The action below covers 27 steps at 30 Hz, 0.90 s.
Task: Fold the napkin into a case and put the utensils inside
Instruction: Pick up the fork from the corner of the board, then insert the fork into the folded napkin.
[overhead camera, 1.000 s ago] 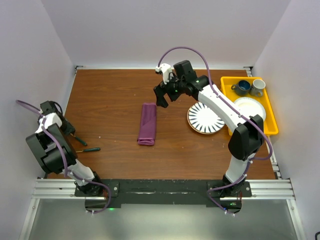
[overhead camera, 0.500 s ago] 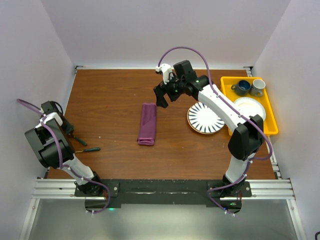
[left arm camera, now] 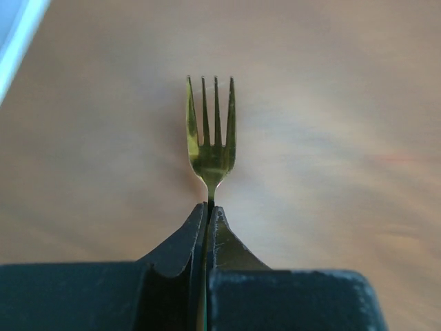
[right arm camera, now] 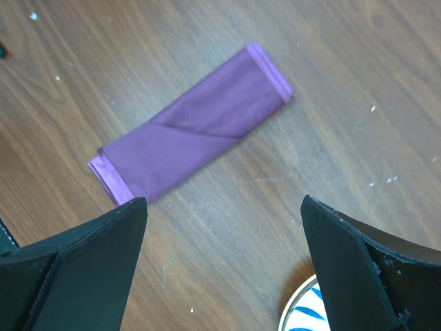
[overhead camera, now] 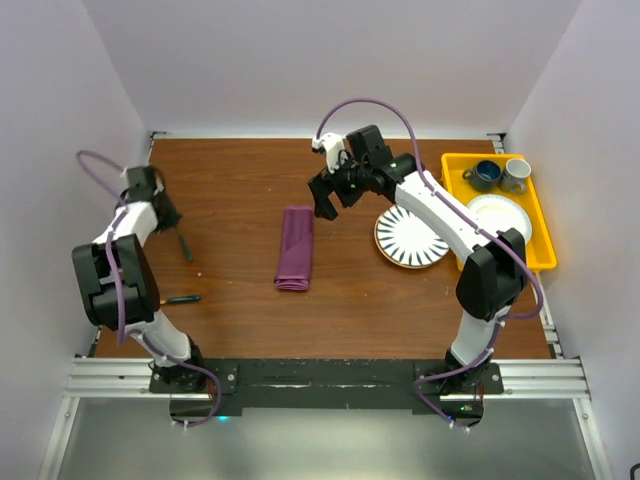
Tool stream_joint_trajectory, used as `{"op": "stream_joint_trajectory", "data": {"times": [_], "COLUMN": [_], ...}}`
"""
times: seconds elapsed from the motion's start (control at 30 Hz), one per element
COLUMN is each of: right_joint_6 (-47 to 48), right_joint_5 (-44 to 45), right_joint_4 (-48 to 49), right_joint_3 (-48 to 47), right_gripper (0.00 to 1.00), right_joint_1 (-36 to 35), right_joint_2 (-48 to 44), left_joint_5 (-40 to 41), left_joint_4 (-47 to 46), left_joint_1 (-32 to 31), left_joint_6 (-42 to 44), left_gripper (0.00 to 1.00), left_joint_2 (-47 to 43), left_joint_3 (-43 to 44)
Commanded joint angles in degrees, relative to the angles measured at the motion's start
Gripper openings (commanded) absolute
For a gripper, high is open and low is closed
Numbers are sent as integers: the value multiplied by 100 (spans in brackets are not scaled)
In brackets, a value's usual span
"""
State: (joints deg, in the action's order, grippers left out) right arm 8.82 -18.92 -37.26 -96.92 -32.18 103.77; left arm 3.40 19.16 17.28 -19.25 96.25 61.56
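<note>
The plum-purple case (overhead camera: pixel 295 247) lies folded as a narrow strip at mid-table; it also shows in the right wrist view (right arm camera: pixel 193 134). My left gripper (overhead camera: pixel 172 222) is at the far left, shut on the handle of a gold fork (left arm camera: pixel 211 131), whose tines point away from the fingertips (left arm camera: pixel 196 227). From above the fork (overhead camera: pixel 185 245) looks dark and thin. Another utensil (overhead camera: pixel 183 298) lies on the table near the left front. My right gripper (overhead camera: pixel 325 195) is open and empty, hovering just right of the case's far end.
A blue-striped plate (overhead camera: pixel 411 238) sits right of the case, and its rim shows in the right wrist view (right arm camera: pixel 310 310). A yellow tray (overhead camera: pixel 545 245) at the right edge holds two cups (overhead camera: pixel 500 175) and a white plate (overhead camera: pixel 497 215). White walls enclose the table.
My left arm has swung from the left table edge toward the far left, carrying one utensil off the table. The other utensil stayed put. The right arm barely moved.
</note>
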Motion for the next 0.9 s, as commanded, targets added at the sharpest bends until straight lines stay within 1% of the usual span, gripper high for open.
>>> {"op": "stream_joint_trajectory", "data": {"times": [0.0,0.07,0.1,0.13,0.17,0.23,0.27,0.37,0.43,0.53,0.57,0.6,0.67,0.7,0.77,0.87], "right_joint_6": [-222,-398,-451,-530,-574,-670,-706,-838,-1047,-1119,-1111,-1119,-1146,-1137,-1137,-1146], "right_joint_5": [318,397,389,380,371,240,187,-32,-182,-410,-446,-498,-656,-701,-788,-824], "right_joint_4": [122,105,61,26,-18,-36,-62,-80,-63,-19,-19,-19,-36,-54,-80,-45], "right_joint_3": [296,341,367,367,402,446,464,446,429,385,333,297,192,148,60,-2], "right_gripper": [98,98,98,98,98,98,98,97,95,88,79,74,68,62,60,59], "right_joint_1": [80,159,186,256,309,449,502,722,871,959,968,977,977,986,995,1012], "right_joint_2": [-199,-129,-85,11,38,82,152,336,398,513,557,644,767,864,961,1040], "left_joint_5": [204,363,407,425,442,443,425,503,591,627,644,636,636,636,609,627], "left_joint_4": [-544,-536,-458,-431,-413,-422,-483,-553,-580,-501,-353,-317,-176,-141,-27,35], "left_joint_1": [-1362,-1857,-2321,-2526,-2893,-3220,-3483,-3923,-4065,-4215,-4259,-4276,-4303,-4303,-4312,-4347], "left_joint_6": [-395,-510,-536,-571,-615,-668,-668,-598,-484,-379,-378,-361,-378,-404,-457,-519], "left_gripper": [0,0,0,0,0,0,0,0,0,0,0,0,0,0,0,0], "left_joint_2": [-397,-291,-125,-45,25,236,306,614,842,1150,1316,1396,1563,1607,1721,1801], "left_joint_3": [1032,1454,1603,1857,1929,2113,2149,2325,2466,2676,2755,2861,2932,2984,3002,2950]}}
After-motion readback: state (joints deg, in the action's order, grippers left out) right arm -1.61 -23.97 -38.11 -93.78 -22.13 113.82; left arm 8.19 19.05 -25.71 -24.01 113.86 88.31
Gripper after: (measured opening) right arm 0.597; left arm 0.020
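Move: The left hand already holds the fork about 5 cm over the board; the folded napkin it is going to has its middle roughly 34 cm to the right and 4 cm back, some 4 cm lower. The striped plate stands about 33 cm to the right of the napkin and 3 cm farther out. The second utensil lies 21 cm back from the left hand. From the right hand the napkin is about 7 cm left, 5 cm back and 18 cm down. Rightward in a fast arc of some 34 cm, reaching forward about 10 cm early on, the left hand carries the pinched fork to above the napkin's far end, first climbing, then sinking again, while turning clockwise about 35 degrees. The empty right hand sinks about 10 cm and draws off right, tipping down and partly closing. ##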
